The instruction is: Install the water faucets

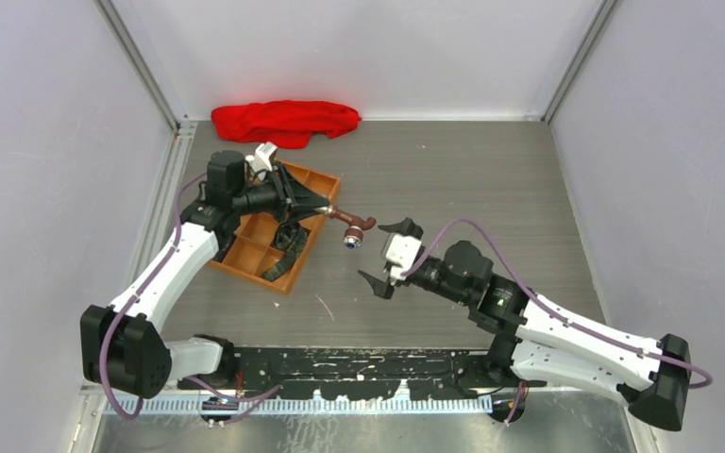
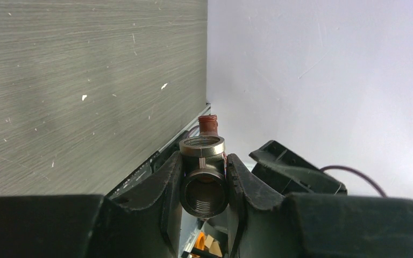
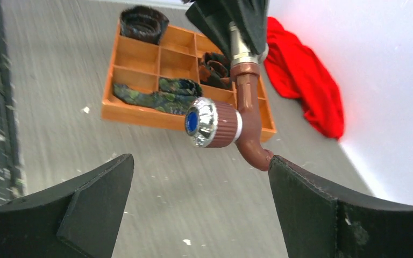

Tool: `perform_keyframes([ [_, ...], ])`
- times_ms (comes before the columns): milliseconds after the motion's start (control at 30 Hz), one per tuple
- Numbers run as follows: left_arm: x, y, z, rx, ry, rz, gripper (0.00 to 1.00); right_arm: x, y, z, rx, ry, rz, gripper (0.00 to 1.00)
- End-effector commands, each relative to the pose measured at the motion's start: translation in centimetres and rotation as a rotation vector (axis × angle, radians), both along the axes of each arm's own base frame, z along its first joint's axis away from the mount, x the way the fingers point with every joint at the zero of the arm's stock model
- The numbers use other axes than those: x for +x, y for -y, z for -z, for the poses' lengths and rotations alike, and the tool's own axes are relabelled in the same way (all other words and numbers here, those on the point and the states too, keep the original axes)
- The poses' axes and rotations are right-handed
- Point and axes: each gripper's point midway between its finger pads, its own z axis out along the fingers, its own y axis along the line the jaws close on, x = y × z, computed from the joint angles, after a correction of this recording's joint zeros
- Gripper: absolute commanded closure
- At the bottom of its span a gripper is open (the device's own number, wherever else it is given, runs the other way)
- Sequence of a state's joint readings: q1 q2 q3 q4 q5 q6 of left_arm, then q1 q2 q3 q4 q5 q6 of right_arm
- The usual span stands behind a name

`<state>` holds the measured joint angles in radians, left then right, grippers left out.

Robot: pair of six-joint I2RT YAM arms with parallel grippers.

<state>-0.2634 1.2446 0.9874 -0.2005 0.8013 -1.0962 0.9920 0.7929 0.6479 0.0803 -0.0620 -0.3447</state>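
Note:
My left gripper (image 1: 328, 211) is shut on the metal fitting end of a reddish-brown water faucet (image 1: 352, 226) and holds it out in the air over the table, right of the tray. In the left wrist view the jaws pinch the dark threaded fitting (image 2: 203, 183), with the brown tip (image 2: 208, 123) showing beyond it. In the right wrist view the faucet (image 3: 247, 121) hangs down with a silvery, blue-centred knob (image 3: 199, 122). My right gripper (image 1: 375, 252) is wide open just in front of the faucet. Its right finger (image 3: 306, 199) reaches the spout's bent end.
An orange divided tray (image 1: 245, 266) with dark coiled straps (image 1: 290, 238) lies under my left arm; it also shows in the right wrist view (image 3: 140, 115). A red cloth (image 1: 283, 121) lies by the back wall. Grey walls close in the table on three sides.

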Motion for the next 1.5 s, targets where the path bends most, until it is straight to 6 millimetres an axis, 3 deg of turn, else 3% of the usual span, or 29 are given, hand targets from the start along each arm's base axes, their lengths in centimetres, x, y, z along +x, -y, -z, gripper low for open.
perform_keyframes([
  [0,0.2,0.2,-2.9,-0.033,0.074,0.021,1.0,1.9,-0.1,-1.3,-0.15,0.362,0.081,0.0],
  [133,0.1,0.1,-2.8,-0.027,0.075,0.018,1.0,4.6,-0.5,-0.8,-0.246,0.403,0.234,0.0],
  [433,-0.1,0.1,-2.4,-0.026,0.067,0.023,1.0,7.0,-0.9,0.0,-0.259,0.553,0.371,0.03],
  [533,0.0,0.0,-2.3,-0.019,0.066,0.022,1.0,7.1,-2.0,0.5,-0.261,0.549,0.337,0.14],
  [667,-0.1,0.0,-2.2,-0.016,0.066,0.025,1.0,7.1,-3.1,0.6,-0.239,0.554,0.308,0.36],
  [767,-0.1,0.1,-1.9,-0.014,0.063,0.028,1.0,7.2,-3.6,0.6,-0.203,0.526,0.285,0.43],
  [967,-0.3,0.2,-1.8,-0.021,0.065,0.047,1.0,7.4,-3.7,-0.5,0.0,0.284,0.188,0.52],
  [1133,-0.3,0.3,-1.7,-0.025,0.068,0.06,1.0,7.1,-4.1,-1.1,0.163,0.035,0.077,0.53],
  [1333,-0.3,0.3,-1.6,-0.026,0.072,0.06,1.0,6.6,-4.9,-0.9,0.313,-0.252,-0.058,0.54],
  [1467,-0.3,0.3,-1.6,-0.026,0.073,0.061,1.0,6.4,-5.3,-0.3,0.333,-0.316,-0.083,0.56],
])
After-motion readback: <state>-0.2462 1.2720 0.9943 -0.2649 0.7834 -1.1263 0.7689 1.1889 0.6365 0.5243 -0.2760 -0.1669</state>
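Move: The brown faucet, held out on the silver fitting in the left fingers, lies about 7 cm ahead of the open right hand, 4 cm to its left and 3 cm lower. The fitting is some 9 cm ahead and 9 cm left of the right hand, about level. The wooden box sits about 10 cm ahead, 24 cm left and 20 cm below. From the left hand the faucet is about 7 cm right, 2 cm back and 3 cm lower. The right fingers close about halfway and pinch the faucet's body beneath the blue-capped knob, after the hand has gone about 7 cm forward, with some sinking and a little left, its fingertips tipping up. Keeping that grip, the hand rolls back some 45 degrees, front side down, turning the faucet about its pipe. The left hand keeps hold of the silver fitting and sinks 1.5 cm. ##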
